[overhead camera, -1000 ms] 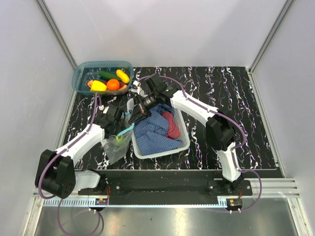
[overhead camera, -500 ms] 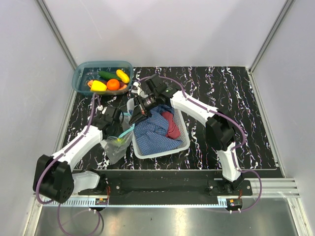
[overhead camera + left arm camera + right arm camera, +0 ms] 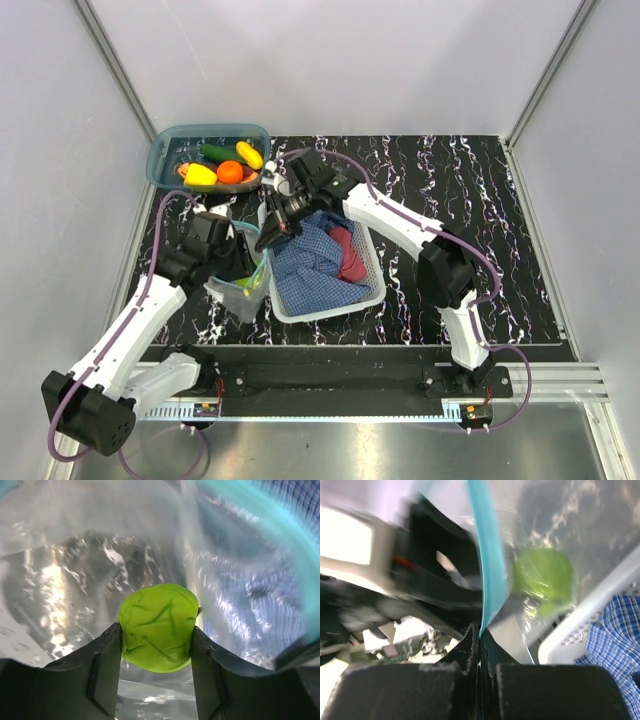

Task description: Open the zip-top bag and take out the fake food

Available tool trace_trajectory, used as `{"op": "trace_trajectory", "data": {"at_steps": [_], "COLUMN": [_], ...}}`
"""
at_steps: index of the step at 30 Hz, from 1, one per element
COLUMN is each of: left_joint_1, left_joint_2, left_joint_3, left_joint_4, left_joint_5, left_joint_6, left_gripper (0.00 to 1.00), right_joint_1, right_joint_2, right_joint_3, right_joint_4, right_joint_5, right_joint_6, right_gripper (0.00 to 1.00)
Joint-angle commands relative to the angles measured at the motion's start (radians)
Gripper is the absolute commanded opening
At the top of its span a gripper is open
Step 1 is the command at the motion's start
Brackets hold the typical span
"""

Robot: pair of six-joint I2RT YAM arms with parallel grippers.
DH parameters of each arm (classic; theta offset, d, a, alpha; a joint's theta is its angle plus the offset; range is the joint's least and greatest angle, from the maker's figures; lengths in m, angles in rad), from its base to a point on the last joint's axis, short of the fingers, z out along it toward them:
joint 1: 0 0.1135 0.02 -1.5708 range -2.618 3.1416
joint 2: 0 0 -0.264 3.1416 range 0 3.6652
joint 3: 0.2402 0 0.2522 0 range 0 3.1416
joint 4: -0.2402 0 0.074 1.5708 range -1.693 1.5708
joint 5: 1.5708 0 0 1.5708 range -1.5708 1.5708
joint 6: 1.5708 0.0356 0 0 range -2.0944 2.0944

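Observation:
The zip-top bag [image 3: 232,297] hangs open beside the white basket, its teal strip [image 3: 490,565] pinched in my right gripper [image 3: 480,636], which is shut on it [image 3: 268,238]. My left gripper [image 3: 156,647] reaches inside the bag [image 3: 75,575] and is shut on a lime-green piece of fake food [image 3: 158,626], pressed between both fingers [image 3: 106,672]. That piece shows through the plastic in the right wrist view [image 3: 543,577] and faintly from above [image 3: 250,282]. More fake food [image 3: 228,170], orange, yellow and dark green, lies in the teal bin [image 3: 166,147].
The white basket [image 3: 377,270] holds a blue checked cloth [image 3: 312,262] and a red cloth [image 3: 348,256], right beside the bag. The bin stands at the mat's far left corner. Grey walls close in left and right.
My left gripper's jaws closed onto the lime-green piece inside the bag, and the left gripper rose a little. The right gripper kept hold of the zip strip, shifting little.

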State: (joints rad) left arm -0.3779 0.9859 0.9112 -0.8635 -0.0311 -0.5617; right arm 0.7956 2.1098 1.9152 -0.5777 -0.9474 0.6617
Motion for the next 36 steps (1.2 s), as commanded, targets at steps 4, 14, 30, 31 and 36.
{"op": "trace_trajectory", "data": {"at_steps": [4, 14, 30, 31, 36], "left_joint_1": [-0.021, -0.021, 0.004, 0.008, 0.068], "left_joint_2": [-0.105, -0.139, -0.012, -0.015, 0.034], "left_joint_3": [-0.089, 0.161, 0.440, 0.451, 0.518], "left_joint_4": [-0.028, -0.020, -0.101, -0.106, -0.019], "left_joint_5": [0.079, -0.016, -0.104, -0.121, -0.210], "left_joint_6": [-0.044, -0.001, 0.109, 0.106, 0.031], "left_gripper": [0.00, 0.00, 0.00, 0.00, 0.00], "right_joint_1": [-0.009, 0.039, 0.034, 0.034, 0.034], "right_joint_2": [0.015, 0.009, -0.007, 0.004, 0.041], "right_joint_3": [0.175, 0.088, 0.022, 0.040, 0.087], "right_joint_4": [0.015, -0.005, -0.014, -0.013, -0.014], "right_joint_5": [0.065, 0.024, 0.045, 0.032, 0.013], "right_joint_6": [0.058, -0.008, -0.060, -0.063, -0.053], "right_gripper": [0.00, 0.00, 0.00, 0.00, 0.00]}}
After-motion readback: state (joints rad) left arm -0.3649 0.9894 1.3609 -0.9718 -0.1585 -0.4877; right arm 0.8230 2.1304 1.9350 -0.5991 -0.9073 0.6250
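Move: Just inside the zip-top bag's mouth, the left hand holds the green fake food piece; the bag's middle is straight below it by about 6 cm. The food bin sits roughly 37 cm ahead, 14 cm to the left and 10 cm lower, and the white basket some 13 cm ahead, 19 cm to the right and 9 cm lower. From the right hand, the bag's middle is about 6 cm left and 12 cm below, and the bin 36 cm ahead, 19 cm left, 17 cm below. Drawing back about 3 cm and dipping slightly first, the left hand then lifts the green piece some 17 cm, easing about 6 cm forward and tipping its fingers outward by some 20 degrees, its grip kept. The right hand keeps the bag's rim pinched, bobbing up about 4.5 cm and then sinking to just under its starting height. ##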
